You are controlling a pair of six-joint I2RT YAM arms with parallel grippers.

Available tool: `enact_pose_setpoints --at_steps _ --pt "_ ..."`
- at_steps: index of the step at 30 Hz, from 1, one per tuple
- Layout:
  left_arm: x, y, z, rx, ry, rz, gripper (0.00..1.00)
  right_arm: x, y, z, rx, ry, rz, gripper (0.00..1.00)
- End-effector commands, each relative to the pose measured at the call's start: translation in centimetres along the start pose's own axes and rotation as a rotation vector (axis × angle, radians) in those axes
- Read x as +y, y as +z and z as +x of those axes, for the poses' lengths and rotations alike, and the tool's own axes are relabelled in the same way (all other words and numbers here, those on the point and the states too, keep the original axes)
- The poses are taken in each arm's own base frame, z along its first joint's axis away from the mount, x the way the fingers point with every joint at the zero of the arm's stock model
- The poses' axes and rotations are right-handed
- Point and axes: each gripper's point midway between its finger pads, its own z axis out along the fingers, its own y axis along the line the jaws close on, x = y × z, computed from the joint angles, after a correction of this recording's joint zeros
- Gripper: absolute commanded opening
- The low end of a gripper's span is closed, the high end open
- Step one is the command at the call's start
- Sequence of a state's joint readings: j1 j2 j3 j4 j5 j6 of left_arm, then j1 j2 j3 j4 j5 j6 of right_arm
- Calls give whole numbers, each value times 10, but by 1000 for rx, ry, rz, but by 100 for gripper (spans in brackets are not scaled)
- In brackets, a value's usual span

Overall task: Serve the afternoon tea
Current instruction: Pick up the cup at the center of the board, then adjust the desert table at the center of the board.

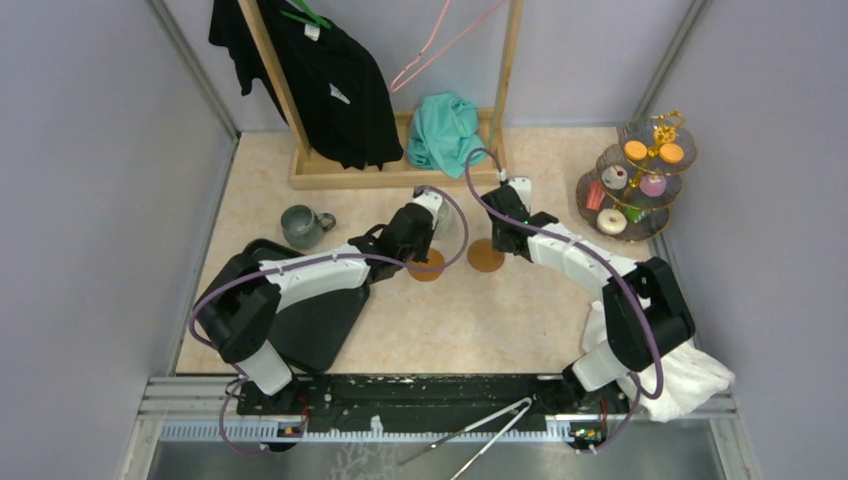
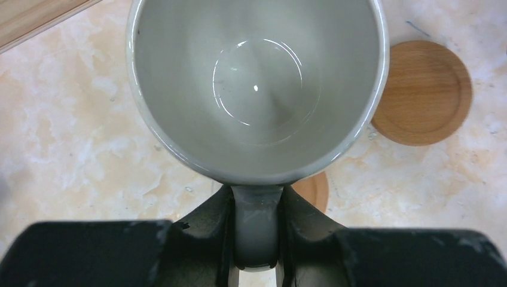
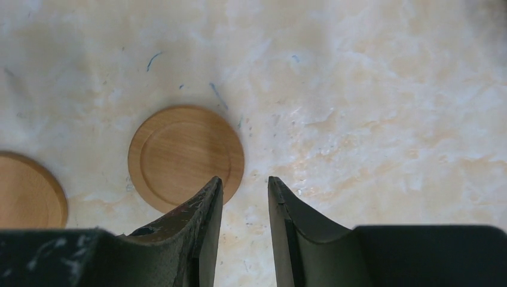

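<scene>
My left gripper [image 2: 256, 200] is shut on the handle of a pale grey mug [image 2: 257, 84]. The mug is upright and empty, and it hangs over a round wooden coaster [image 2: 314, 190] that shows just past its rim. In the top view the left gripper [image 1: 424, 238] is at the table's middle. My right gripper [image 3: 245, 182] is open with nothing between its fingers, just right of a second wooden coaster [image 3: 185, 156]. The three-tier glass stand [image 1: 640, 180] with sweets is at the far right. A darker grey mug [image 1: 300, 226] stands on the table at the left.
A black tray [image 1: 320, 325] lies under my left arm. Metal tongs [image 1: 480, 432] lie at the near edge and a white cloth [image 1: 695, 378] by the right base. A wooden clothes rack [image 1: 395, 170] with black garments and a teal cloth [image 1: 445, 130] stands at the back.
</scene>
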State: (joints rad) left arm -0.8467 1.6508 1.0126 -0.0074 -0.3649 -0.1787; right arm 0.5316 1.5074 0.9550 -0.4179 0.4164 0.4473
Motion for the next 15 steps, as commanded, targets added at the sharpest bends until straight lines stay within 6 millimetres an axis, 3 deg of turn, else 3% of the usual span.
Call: enact_pose_setpoints --at_steps 1,9,15 --pt "-29 -13 -69 -204 -38 81 0 -32 -10 -46 -94 54 109 35" --pt "-61 -10 -71 -217 -17 165 0 -90 8 -77 -115 134 223 35" --pt "-80 -6 -69 -217 -4 209 0 -121 27 -98 -117 161 299 35"
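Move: The cup is already pinched by its handle, its middle about 6 cm ahead of the left hand and 3 cm to the right, roughly level. The right coaster lies some 15 cm right of the left hand, 2 cm ahead and 8 cm below; the left coaster is 3 cm right, 1 cm ahead, equally low. From the empty right hand, the right coaster lies about 4 cm left, 1 cm ahead, 6 cm below; the cake stand's middle is 28 cm right, 12 cm ahead, 6 cm above. Carry the cup with the left gripper about 5 cm to the right and a little back, towards the right coaster, keeping hold of the handle and turning slightly clockwise. Meanwhile swing the empty right gripper, opening unchanged, some 11 cm right and 5 cm forward, rising a little and turning about 15 degrees clockwise, away from that coaster towards the cake stand. ##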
